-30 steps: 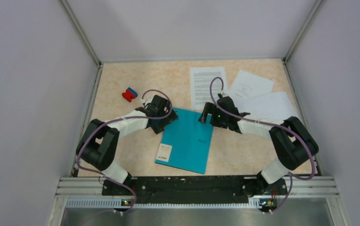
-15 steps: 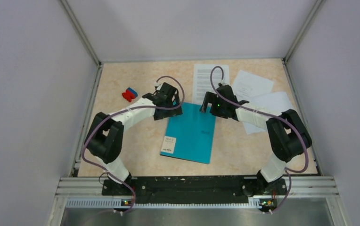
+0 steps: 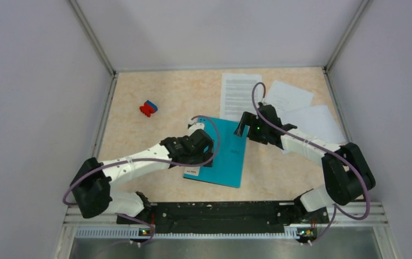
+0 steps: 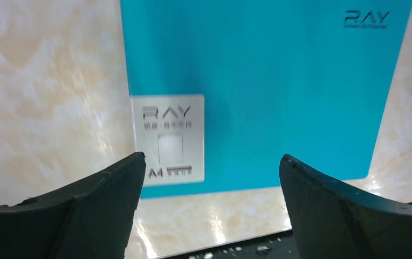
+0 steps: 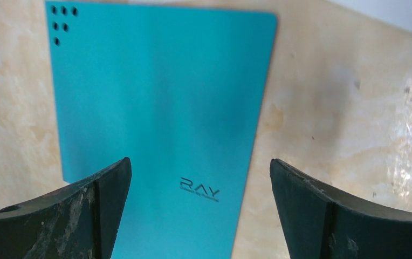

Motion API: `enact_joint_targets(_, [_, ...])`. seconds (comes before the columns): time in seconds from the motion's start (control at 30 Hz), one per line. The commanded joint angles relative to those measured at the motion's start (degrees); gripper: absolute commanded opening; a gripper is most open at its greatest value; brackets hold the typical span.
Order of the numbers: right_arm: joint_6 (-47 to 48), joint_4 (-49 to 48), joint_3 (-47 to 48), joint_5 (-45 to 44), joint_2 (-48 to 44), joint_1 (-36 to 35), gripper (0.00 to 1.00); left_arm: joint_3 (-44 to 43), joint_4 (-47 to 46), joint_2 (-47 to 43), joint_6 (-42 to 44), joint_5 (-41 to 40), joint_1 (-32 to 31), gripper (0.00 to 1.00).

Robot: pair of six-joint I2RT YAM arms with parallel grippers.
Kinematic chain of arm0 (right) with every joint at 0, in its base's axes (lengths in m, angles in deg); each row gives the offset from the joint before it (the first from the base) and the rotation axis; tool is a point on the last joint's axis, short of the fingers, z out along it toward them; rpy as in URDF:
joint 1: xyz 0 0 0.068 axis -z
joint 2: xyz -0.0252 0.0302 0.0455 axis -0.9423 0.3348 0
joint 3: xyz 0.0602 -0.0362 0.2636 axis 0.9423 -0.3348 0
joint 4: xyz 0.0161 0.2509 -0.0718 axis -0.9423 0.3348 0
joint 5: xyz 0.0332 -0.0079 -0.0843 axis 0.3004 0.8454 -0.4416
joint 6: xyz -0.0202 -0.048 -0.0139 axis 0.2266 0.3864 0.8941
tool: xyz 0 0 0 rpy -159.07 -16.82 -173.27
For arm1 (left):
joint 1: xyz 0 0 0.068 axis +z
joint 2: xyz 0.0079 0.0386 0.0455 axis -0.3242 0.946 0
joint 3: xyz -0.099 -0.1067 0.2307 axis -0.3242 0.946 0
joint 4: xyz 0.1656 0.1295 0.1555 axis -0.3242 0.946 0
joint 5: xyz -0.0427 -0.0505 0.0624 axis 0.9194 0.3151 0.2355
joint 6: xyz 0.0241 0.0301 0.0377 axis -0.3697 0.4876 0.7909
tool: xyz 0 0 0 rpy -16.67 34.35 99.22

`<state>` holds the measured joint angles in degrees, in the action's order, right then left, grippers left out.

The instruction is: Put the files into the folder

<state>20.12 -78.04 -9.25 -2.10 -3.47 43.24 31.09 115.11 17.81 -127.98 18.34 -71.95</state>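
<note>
The folder (image 3: 226, 156) lies shut and flat on the table, teal side up, with its white label (image 4: 167, 139) at the near left corner. My left gripper (image 3: 204, 156) hovers open over that near left part, and its fingers frame the label and the near edge (image 4: 212, 157). The right gripper (image 3: 241, 128) hangs open above the folder's far right corner, with the printed logo between its fingers (image 5: 199, 162). Three files lie beyond it: a densely printed sheet (image 3: 239, 96) and two nearly blank ones (image 3: 286, 96) (image 3: 314, 121). Neither gripper holds anything.
A small red-and-blue block (image 3: 148, 108) sits at the far left of the table. White walls close in the left, right and back sides. The black base rail (image 3: 209, 210) runs along the near edge, just below the folder in the left wrist view.
The left arm swung from the folder's far left corner down to its near left part. The right gripper drifted a little right. The folder shifted slightly away early on, then stayed.
</note>
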Motion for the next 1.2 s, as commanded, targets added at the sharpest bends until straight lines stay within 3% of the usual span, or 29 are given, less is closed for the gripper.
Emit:
enact_joint_targets(0.0, [-1.2,-1.4,-2.6,2.2,-2.7,-0.3,0.98,6.9,0.3,-8.2,-24.3,2.2,-1.7,0.98])
enact_joint_targets(0.17, [-1.5,-2.4,-5.6,1.9,-5.6,-2.0,0.98,20.1,-6.8,-20.0,-42.7,0.8,-3.8,0.95])
enact_joint_targets(0.4, [-2.9,-5.4,-10.6,1.8,-7.9,-4.1,0.98,33.3,-16.0,-29.9,-57.9,-1.4,-5.5,0.9])
enact_joint_targets(0.7, [-5.9,-10.6,-13.3,2.9,-7.3,-6.1,0.97,43.0,-32.9,-30.9,-62.7,-4.2,-6.4,0.83])
enact_joint_targets(1.17, [-8.3,-14.0,-15.4,2.5,-5.8,-9.1,0.96,49.4,-45.0,-30.7,-64.1,-6.0,-6.9,0.62])
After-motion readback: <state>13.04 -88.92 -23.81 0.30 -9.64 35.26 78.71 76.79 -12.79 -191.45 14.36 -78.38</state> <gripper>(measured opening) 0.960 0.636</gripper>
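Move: The folder lies flat about 6 cm below the left hand, its middle roughly 8 cm ahead and 9 cm to the right; its white label is about 1 cm ahead and 3 cm left. From the right hand, the folder's middle is some 10 cm back, 10 cm left and 5 cm below, while the printed sheet's middle is about 20 cm straight ahead, also 5 cm below. Left hand backs and sinks 5 cm towards the folder's near-left corner, rolling left-side-down, partly closing; right backs 7 cm. ##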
